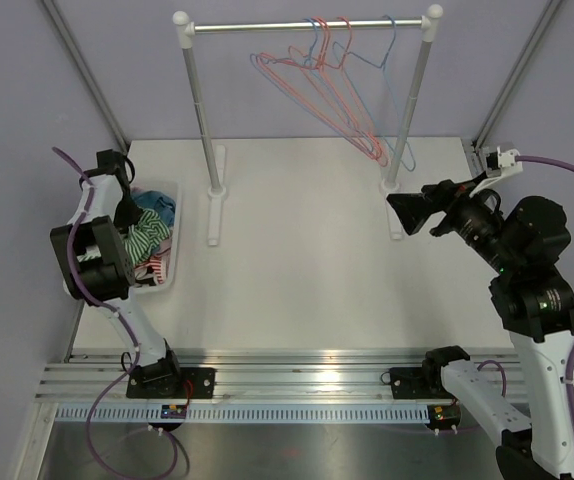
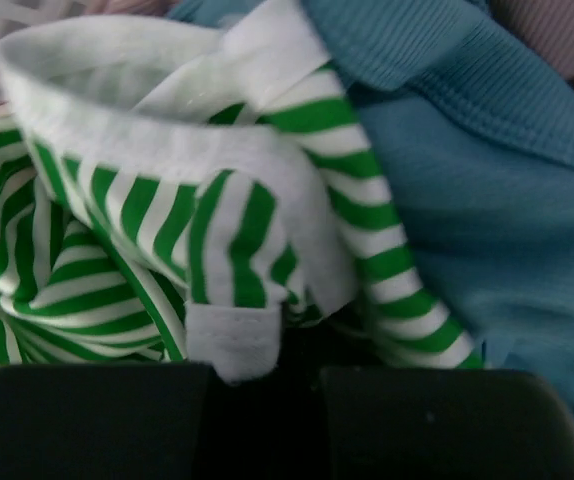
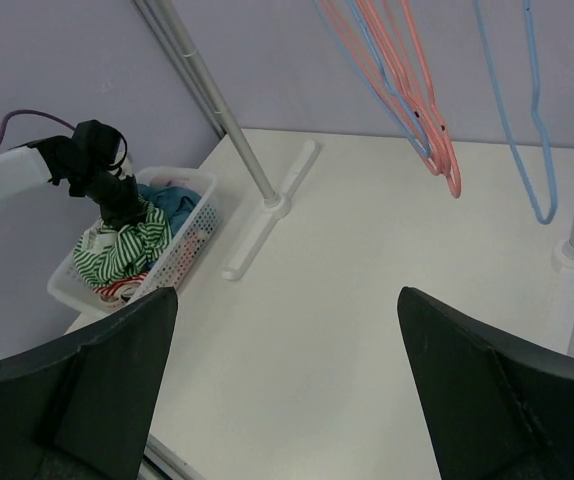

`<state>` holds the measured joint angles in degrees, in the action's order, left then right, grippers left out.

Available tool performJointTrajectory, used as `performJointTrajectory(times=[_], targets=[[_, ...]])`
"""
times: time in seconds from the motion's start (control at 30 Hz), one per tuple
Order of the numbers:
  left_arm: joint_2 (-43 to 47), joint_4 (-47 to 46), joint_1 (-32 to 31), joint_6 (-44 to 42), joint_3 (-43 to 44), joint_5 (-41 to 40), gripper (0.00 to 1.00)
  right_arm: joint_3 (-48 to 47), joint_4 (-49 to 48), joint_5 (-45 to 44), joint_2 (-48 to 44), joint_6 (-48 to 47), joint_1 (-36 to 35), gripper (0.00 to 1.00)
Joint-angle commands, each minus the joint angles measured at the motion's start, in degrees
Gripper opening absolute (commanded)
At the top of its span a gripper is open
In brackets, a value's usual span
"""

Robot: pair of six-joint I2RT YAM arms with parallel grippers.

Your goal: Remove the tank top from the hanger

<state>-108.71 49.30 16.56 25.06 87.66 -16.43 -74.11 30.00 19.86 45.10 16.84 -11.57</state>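
Note:
The green-and-white striped tank top point(image 1: 147, 240) point(image 2: 217, 230) point(image 3: 122, 250) lies bunched in a white basket point(image 1: 172, 270) at the table's left edge. My left gripper point(image 1: 127, 212) point(image 2: 267, 375) point(image 3: 122, 210) hangs just above it, shut on a white strap of the tank top. No hanger is on the garment. Several bare pink and blue wire hangers point(image 1: 337, 90) point(image 3: 417, 110) hang on the rack's rod point(image 1: 307, 24) at the back. My right gripper point(image 1: 407, 212) point(image 3: 287, 292) is held up at the right near the rack's right post, open and empty.
A blue garment point(image 2: 487, 200) and red-striped cloth point(image 1: 152, 268) also lie in the basket. The rack's two posts point(image 1: 202, 110) point(image 1: 414, 110) stand on white feet point(image 1: 214, 215) on the white table point(image 1: 307, 270). Metal frame bars run along both back corners.

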Motion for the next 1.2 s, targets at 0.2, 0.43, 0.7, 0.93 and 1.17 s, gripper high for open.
performJointTrajectory(times=[0.2,0.43,0.7,0.93,1.17], targets=[[-8.97,-0.34,-0.65,-4.14,4.8,19.48,0.11,-0.34,-0.91,2.29,-2.47,1.0,-0.12,0.99],[-9.78,-0.08,-2.84,-4.84,6.12,22.14,0.26,-1.66,0.76,1.68,-1.51,-0.14,-0.12,1.0],[3.47,1.41,-3.02,-4.23,6.12,14.32,0.78,-4.46,5.41,-3.33,-0.19,-2.69,-0.12,0.99],[17.09,1.59,-2.93,-4.49,4.72,11.15,0.99,-4.73,9.38,-10.79,1.74,-5.24,-0.64,1.0],[36.4,-1.04,-9.24,-8.61,-0.36,9.51,0.99,-2.54,11.13,-19.5,1.22,-5.68,-1.08,0.99]])
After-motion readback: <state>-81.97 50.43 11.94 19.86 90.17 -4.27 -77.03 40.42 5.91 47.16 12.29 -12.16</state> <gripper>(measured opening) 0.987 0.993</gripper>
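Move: The left hand, fingers shut on the green-striped tank top, is already down in the white basket, whose middle lies about 3 cm back and 1 cm left of it, some 3 cm lower. The blue tank top is about 4 cm ahead and 7 cm right; the rack's left foot is about 6 cm ahead and 20 cm right. From the empty right hand the basket lies roughly 57 cm left, 11 cm ahead and 36 cm below. Staying low among the clothes, the left hand pushes the basket about 5 cm forward and to the right, towards the rack's left foot, turning slightly clockwise while its fingers begin to part. It then opens wide, lets go of the green-striped tank top and rises some 19 cm, drawing back and tipping its fingers forward, while the open, empty right hand eases a few centimetres right and down with a slight clockwise turn. ##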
